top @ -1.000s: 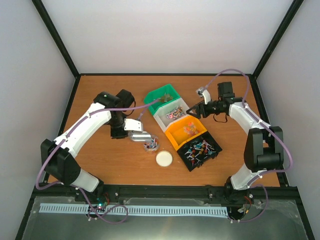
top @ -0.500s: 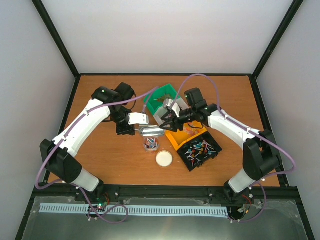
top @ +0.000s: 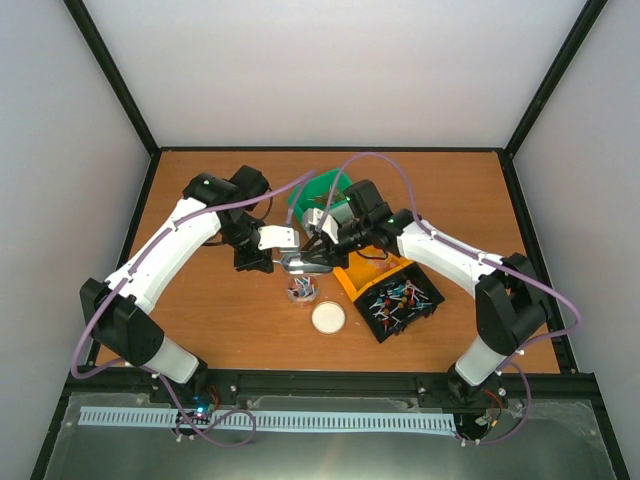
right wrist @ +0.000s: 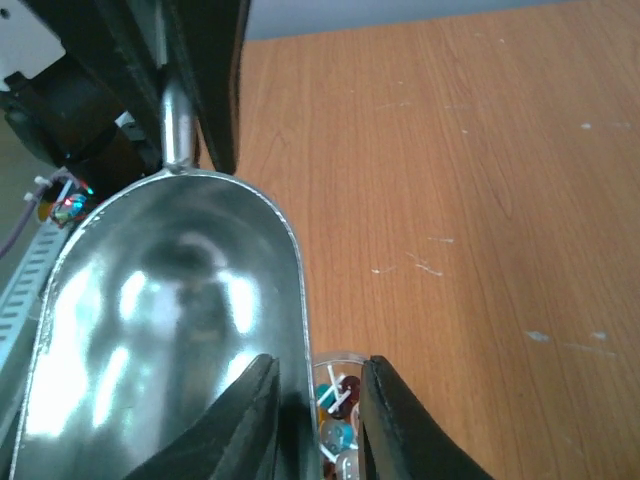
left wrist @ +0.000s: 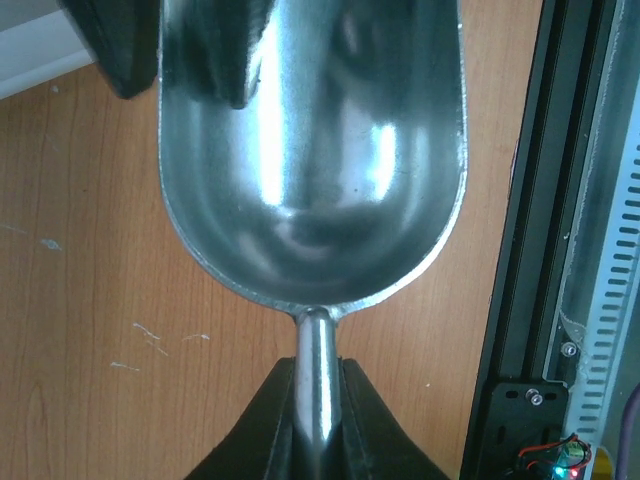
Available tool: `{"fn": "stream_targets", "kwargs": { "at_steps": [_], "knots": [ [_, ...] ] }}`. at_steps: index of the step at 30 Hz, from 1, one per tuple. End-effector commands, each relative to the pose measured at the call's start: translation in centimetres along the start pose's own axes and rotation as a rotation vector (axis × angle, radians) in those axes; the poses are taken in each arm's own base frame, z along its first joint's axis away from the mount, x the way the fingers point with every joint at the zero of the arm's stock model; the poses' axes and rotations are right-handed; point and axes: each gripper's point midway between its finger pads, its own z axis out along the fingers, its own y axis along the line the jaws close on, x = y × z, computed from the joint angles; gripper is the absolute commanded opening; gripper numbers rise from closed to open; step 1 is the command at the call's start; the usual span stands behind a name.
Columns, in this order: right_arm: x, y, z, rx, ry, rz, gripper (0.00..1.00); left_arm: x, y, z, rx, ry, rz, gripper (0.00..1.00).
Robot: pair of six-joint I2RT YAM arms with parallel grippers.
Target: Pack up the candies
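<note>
Several candies [right wrist: 340,420] lie in a small clear round jar [top: 300,290] on the table; more fill the black bin [top: 405,300] and orange bin [top: 372,268]. My left gripper [left wrist: 318,370] is shut on the handle of a metal scoop [left wrist: 310,150], whose bowl is empty. The scoop [top: 303,263] hangs over the jar. My right gripper [right wrist: 315,375] straddles the scoop's side rim [right wrist: 303,330], one finger inside the bowl and one outside. A gap remains by the outer finger [right wrist: 385,420], with the jar showing through it. In the top view the right gripper [top: 320,250] is over the scoop.
A green bin [top: 322,188] stands behind the right arm, which hides the white bin. The jar's white lid [top: 328,318] lies on the table in front of the jar. Black frame rails [left wrist: 560,240] run along the table's near edge.
My right arm has swung left from the back right to the scoop, and its jaws have narrowed. The left arm has shifted the scoop slightly right and back.
</note>
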Motion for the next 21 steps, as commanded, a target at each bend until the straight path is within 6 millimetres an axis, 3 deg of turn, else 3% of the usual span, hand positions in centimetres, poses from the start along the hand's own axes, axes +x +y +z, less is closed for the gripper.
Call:
{"fn": "stream_targets", "kwargs": {
  "at_steps": [1, 3, 9, 14, 21],
  "knots": [
    [-0.4, -0.3, 0.3, 0.006, 0.006, -0.018, 0.14, -1.6, -0.9, -1.1, 0.016, -0.073, 0.021, 0.01],
    [-0.2, -0.2, 0.2, -0.004, 0.009, -0.008, 0.03, -1.7, -1.1, -1.1, 0.019, -0.083, 0.016, 0.01],
    [-1.0, 0.0, -0.8, -0.016, -0.049, 0.016, 0.03, -2.7, -1.6, -2.0, 0.013, -0.2, -0.007, 0.14],
    [-1.8, 0.1, -2.0, -0.024, -0.105, 0.016, 0.03, -3.8, -1.2, -3.7, 0.03, -0.346, -0.058, 0.32],
    [-2.2, 0.3, -3.0, -0.067, -0.155, 0.048, 0.03, -4.3, -1.5, -4.6, -0.005, -0.471, -0.028, 0.35]
  ]
}}
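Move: The left fingers still hold the scoop's handle, its bowl about 8 cm to their right and level. From the right hand, whose open fingers already straddle the forward rim, the bowl's middle lies some 3 cm back and 3 cm left. The jar of candies stands about 8 cm back, 4 cm left and 15 cm below the right hand; the orange tray section lies 14 cm right of that hand and 2 cm back. Right fingers shut on the scoop's forward rim; left hand opens off the handle, rising some 4 cm. ##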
